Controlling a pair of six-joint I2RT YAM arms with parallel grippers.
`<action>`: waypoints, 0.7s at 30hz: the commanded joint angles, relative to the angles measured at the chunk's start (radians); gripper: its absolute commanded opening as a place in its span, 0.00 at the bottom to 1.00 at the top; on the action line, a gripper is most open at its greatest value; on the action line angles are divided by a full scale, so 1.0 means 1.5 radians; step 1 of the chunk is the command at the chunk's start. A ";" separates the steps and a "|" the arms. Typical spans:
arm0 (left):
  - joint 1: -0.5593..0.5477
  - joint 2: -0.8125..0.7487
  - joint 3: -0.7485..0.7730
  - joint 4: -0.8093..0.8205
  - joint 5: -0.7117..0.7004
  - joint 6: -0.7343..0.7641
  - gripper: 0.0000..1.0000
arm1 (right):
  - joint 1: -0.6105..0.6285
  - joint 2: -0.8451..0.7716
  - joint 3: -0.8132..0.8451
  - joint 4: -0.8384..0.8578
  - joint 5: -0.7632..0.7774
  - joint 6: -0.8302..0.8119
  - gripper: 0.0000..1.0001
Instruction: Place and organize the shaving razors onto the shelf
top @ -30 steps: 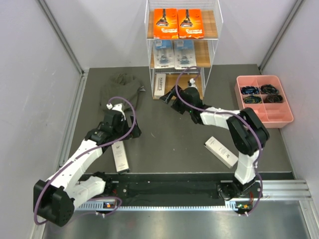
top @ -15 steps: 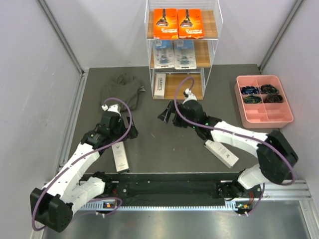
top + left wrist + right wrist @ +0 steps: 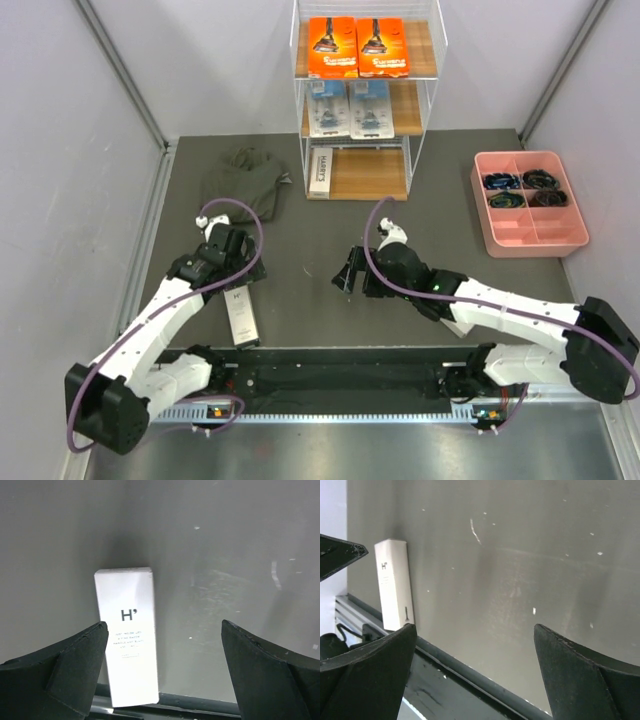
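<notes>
The shelf (image 3: 428, 100) stands at the back centre. It carries two orange razor boxes (image 3: 357, 47) on its top tier, two blue blister packs (image 3: 348, 108) on the middle tier and one white box (image 3: 321, 172) at the left of the bottom tier. Another white razor box (image 3: 241, 316) (image 3: 127, 635) (image 3: 394, 585) lies flat at the table's near edge. My left gripper (image 3: 240, 274) (image 3: 162, 626) hovers open just above and behind it, the box off toward its left finger. My right gripper (image 3: 347, 272) (image 3: 472, 627) hangs open over bare table at the centre, holding nothing.
A pink compartmented tray (image 3: 531, 232) with dark bundles sits at the right. A dark green cloth (image 3: 242, 180) lies left of the shelf. A black rail (image 3: 340, 380) runs along the near edge. Grey walls close in on both sides.
My right gripper has drawn back from the shelf's bottom tier toward the near middle of the table, its arm now covering the spot where a white box lay. The left gripper shifted slightly.
</notes>
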 commanded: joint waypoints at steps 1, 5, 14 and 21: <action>0.009 0.059 0.034 -0.036 -0.024 -0.013 0.99 | 0.008 -0.042 -0.001 -0.018 0.030 -0.003 0.99; 0.032 0.102 0.029 -0.026 0.008 -0.002 0.99 | 0.009 -0.045 -0.002 -0.016 0.032 -0.005 0.99; 0.109 0.193 0.030 -0.015 0.073 0.037 0.99 | 0.008 -0.044 -0.027 0.002 0.018 0.005 0.99; 0.113 0.284 0.028 0.000 0.122 0.053 0.96 | 0.008 -0.049 -0.038 0.002 0.017 0.008 0.99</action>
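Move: The white Harry's box lies lengthwise beneath and behind the left hand: its middle is about 7 cm back, 3 cm to the left and some 10 cm below. The grey cloth is about 27 cm ahead and 1 cm left of this hand, and the boxed razor on the bottom shelf some 28 cm ahead and 19 cm right. From the right hand, the white Harry's box lies about 27 cm left, 7 cm back and 11 cm below. Bring the left gripper down about 7.5 cm towards the far end of the white Harry's box, easing a couple of centimetres left so the box comes between the fingers. Meanwhile tip the wrist some 20 degrees, so the fingers point nearly straight down, and keep them wide open, without closing on the box. ##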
